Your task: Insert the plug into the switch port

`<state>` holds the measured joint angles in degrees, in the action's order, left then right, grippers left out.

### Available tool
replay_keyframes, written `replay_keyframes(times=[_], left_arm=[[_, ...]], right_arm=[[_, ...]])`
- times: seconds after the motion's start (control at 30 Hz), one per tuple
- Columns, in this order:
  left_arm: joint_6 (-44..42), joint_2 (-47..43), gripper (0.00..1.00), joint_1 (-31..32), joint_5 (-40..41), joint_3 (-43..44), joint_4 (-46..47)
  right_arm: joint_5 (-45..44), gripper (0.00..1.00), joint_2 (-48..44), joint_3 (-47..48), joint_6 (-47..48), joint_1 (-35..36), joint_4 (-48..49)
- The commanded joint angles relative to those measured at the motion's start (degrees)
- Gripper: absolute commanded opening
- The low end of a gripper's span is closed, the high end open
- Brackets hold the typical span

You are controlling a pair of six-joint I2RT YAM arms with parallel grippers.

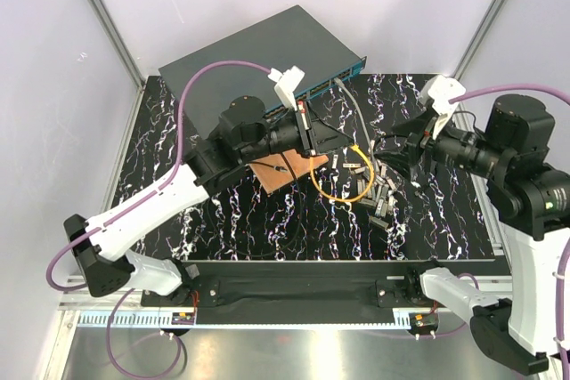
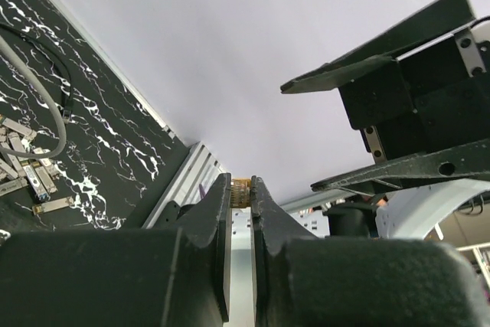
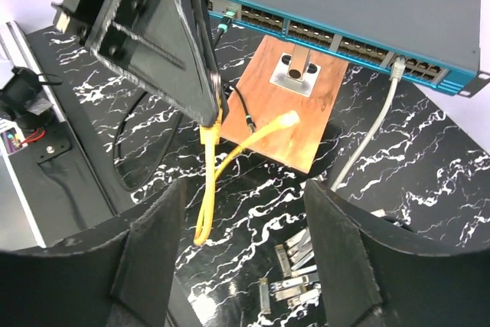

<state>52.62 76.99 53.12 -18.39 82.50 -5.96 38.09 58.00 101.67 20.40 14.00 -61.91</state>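
Observation:
The switch [image 1: 267, 46] lies at the back, dark grey on top, its teal front edge [image 3: 329, 36] lined with ports. My left gripper [image 1: 341, 141] hovers in front of it, shut on the plug [image 2: 241, 191] at one end of a yellow cable [image 3: 205, 189]. The cable hangs in a loop below the jaws. Its other, clear plug end [image 3: 289, 119] rests over the wooden board [image 3: 306, 124]. My right gripper [image 3: 245, 254] stands open and empty just right of the left one, facing it with a small gap between them.
A grey cable [image 3: 367, 139] is plugged into the switch near its right end. Several metal modules [image 1: 378, 195] lie in a pile on the black marbled table [image 1: 267, 229]. A metal bracket [image 3: 297, 74] sits on the wooden board. White walls close in the sides.

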Motion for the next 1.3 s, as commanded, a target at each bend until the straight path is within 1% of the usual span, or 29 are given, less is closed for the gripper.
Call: replay_keyframes(times=[0.0, 0.17, 0.33, 0.53, 0.77, 0.93, 0.97, 1.07, 1.27], left_arm=[[2.8, 0.7, 0.00, 0.0, 2.9, 2.0, 4.5], [4.9, 1.9, 0.00, -0.2, 4.9, 3.4, 2.3], [7.2, 3.1, 0.00, -0.5, 4.9, 3.8, 2.3], [8.3, 4.3, 0.00, -0.7, 4.9, 4.8, 2.2], [9.5, 5.3, 0.00, -1.2, 3.8, 5.5, 3.0], [10.3, 5.5, 0.00, -1.4, 2.7, 5.4, 3.9], [10.4, 5.5, 0.00, -1.4, 2.4, 5.3, 4.1], [10.5, 5.6, 0.00, -1.4, 2.3, 5.2, 4.5], [10.7, 5.8, 0.00, -1.5, 2.1, 4.9, 4.3]], right_arm=[[1.0, 0.69, 1.0, -0.3, 1.8, 0.3, 3.4], [3.4, 0.59, 0.8, -2.4, 3.1, 0.4, 4.4], [2.3, 0.61, 1.7, -4.0, 4.6, 1.0, 4.6], [1.0, 0.60, 3.0, -4.1, 6.5, 2.6, 4.8], [-1.7, 0.51, 3.1, -6.2, 9.0, 4.8, 4.6], [-3.5, 0.50, 2.6, -8.6, 10.2, 5.6, 5.2], [-3.8, 0.50, 2.5, -8.9, 10.2, 5.7, 5.6], [-4.2, 0.43, 2.4, -9.3, 9.6, 5.8, 6.7], [-5.1, 0.40, 2.4, -9.1, 8.2, 5.9, 9.4]])
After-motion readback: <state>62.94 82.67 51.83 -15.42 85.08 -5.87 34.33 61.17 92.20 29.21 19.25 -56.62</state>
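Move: The yellow plug is already pinched in the left gripper, its cable neck about 2 cm to the right of that hand's point. From the open right gripper, this neck lies about 5 cm left, 1 cm ahead and 3 cm lower. The grey plug in the switch stands roughly 16 cm ahead of the right hand, 6 cm left and 12 cm lower; the pile of small modules is some 5 cm back, straight below by about 25 cm. Lower the right gripper about 5 cm while easing it nearly 4 cm forward and a little left, bringing its fingers around the yellow plug's neck and narrowing them without shutting. Meanwhile bring the left gripper some 3 cm forward and 2 cm right to meet it, slightly down, rolling about 10 degrees and keeping its pinch on the plug. ##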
